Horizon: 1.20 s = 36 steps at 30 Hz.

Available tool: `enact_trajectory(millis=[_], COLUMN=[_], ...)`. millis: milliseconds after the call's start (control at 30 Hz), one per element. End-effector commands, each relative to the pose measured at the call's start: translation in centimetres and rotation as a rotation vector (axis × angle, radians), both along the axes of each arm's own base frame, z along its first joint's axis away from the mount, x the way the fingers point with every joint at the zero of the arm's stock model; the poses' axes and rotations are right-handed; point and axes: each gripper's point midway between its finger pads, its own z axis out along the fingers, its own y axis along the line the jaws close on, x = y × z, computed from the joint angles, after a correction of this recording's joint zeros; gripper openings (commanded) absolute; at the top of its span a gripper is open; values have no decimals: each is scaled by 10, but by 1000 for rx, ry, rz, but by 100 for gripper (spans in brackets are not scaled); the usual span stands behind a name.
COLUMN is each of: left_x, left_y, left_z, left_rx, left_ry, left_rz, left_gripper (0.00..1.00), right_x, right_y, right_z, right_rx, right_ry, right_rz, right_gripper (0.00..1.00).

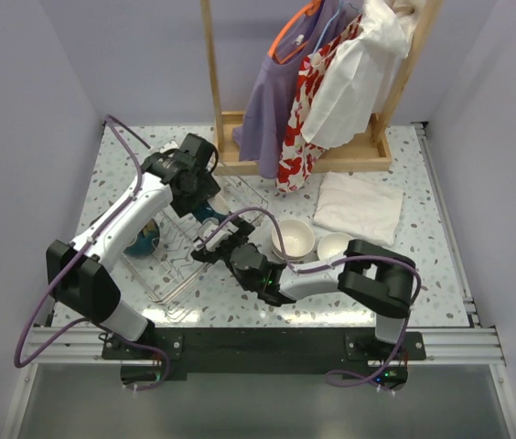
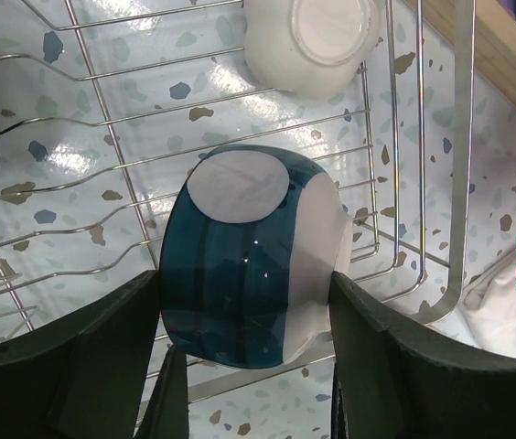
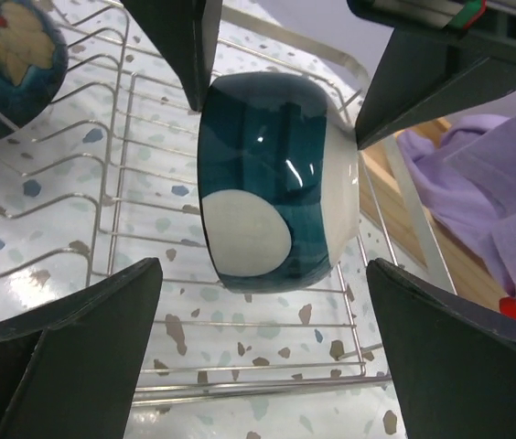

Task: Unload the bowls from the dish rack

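Note:
A white bowl with a teal band [image 2: 249, 256] is held on its side in the air above the dish rack [image 1: 171, 285], and my left gripper [image 2: 249, 366] is shut on it, one finger pressed to each side. The same bowl [image 3: 276, 183] hangs in front of my right gripper [image 3: 263, 366], which stands wide open with the bowl's edge between its fingertips. A white bowl [image 2: 313, 41] rests at the rack's far end. A dark blue patterned bowl [image 3: 11, 64] sits at the rack's left side. Two pale bowls [image 1: 293, 238] [image 1: 334, 245] stand on the table right of the rack.
A wooden clothes stand [image 1: 231, 137] hung with garments rises just behind the rack. A folded white cloth [image 1: 359, 206] lies at the back right. Both arms meet over the rack's right end, with the two pale bowls close to the right arm's forearm.

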Motion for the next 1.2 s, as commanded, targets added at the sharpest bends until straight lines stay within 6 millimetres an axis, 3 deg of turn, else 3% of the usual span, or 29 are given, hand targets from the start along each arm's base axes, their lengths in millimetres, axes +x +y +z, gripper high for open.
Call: enact_trajectory(millis=[0,167,200,233,400,500,767,967,1033,1167], left_x=[8,9,9,9,8,7,3,0,0,2], left_y=[-1,-2,-3,-3,-5,-4,-8,-9,-10,-10], left_z=[37,41,42,43,52,56,59,60,61,63], left_rx=[-83,-108,-118,-120,-139,-140,-175,-188,-191,-194], left_ry=[-100,-103,-104,-105,-116,-121,-116,-118,-121,-137], left_rz=[48,56,55,55,54,54,47,40,36,30], left_gripper=[0,0,0,0,0,0,0,0,0,11], right_x=[17,22,24,26,31,33,38,42,42,41], right_y=[-13,-9,-8,-11,-10,-14,-10,-7,-7,-9], right_z=[41,42,49,41,41,46,47,58,65,76], right_rx=[114,124,161,131,123,131,106,111,117,127], right_ry=[-149,-238,-252,-254,-265,-285,-308,-326,-335,-344], right_rz=[-210,-310,-328,-361,-420,-473,-526,-531,-530,-534], right_gripper=[99,97,97,95,89,79,62,41,29,11])
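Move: The teal-and-white bowl is already held between the left fingers, its middle only about 2 cm below that hand and 1 ahead. From the open right hand it lies some 7 cm ahead, 3 to the left and about level. In the rack, a small white bowl stands about 8 cm ahead of the left hand, 2 right and 11 below; the blue patterned bowl is 9 back, 18 left and 11 below. The stacked bowls lie 22 cm right of the right hand, 1 back and 9 below. The teal-and-white bowl is met by the right hand, which travels about 5 cm forward to its rim while turning some 30 degrees clockwise and tipping its fingertips upward, then shuts its wide-open fingers to pinch the rim. The left hand, keeping the bowl between its fingers, rises about 2 cm as the right closes in. ##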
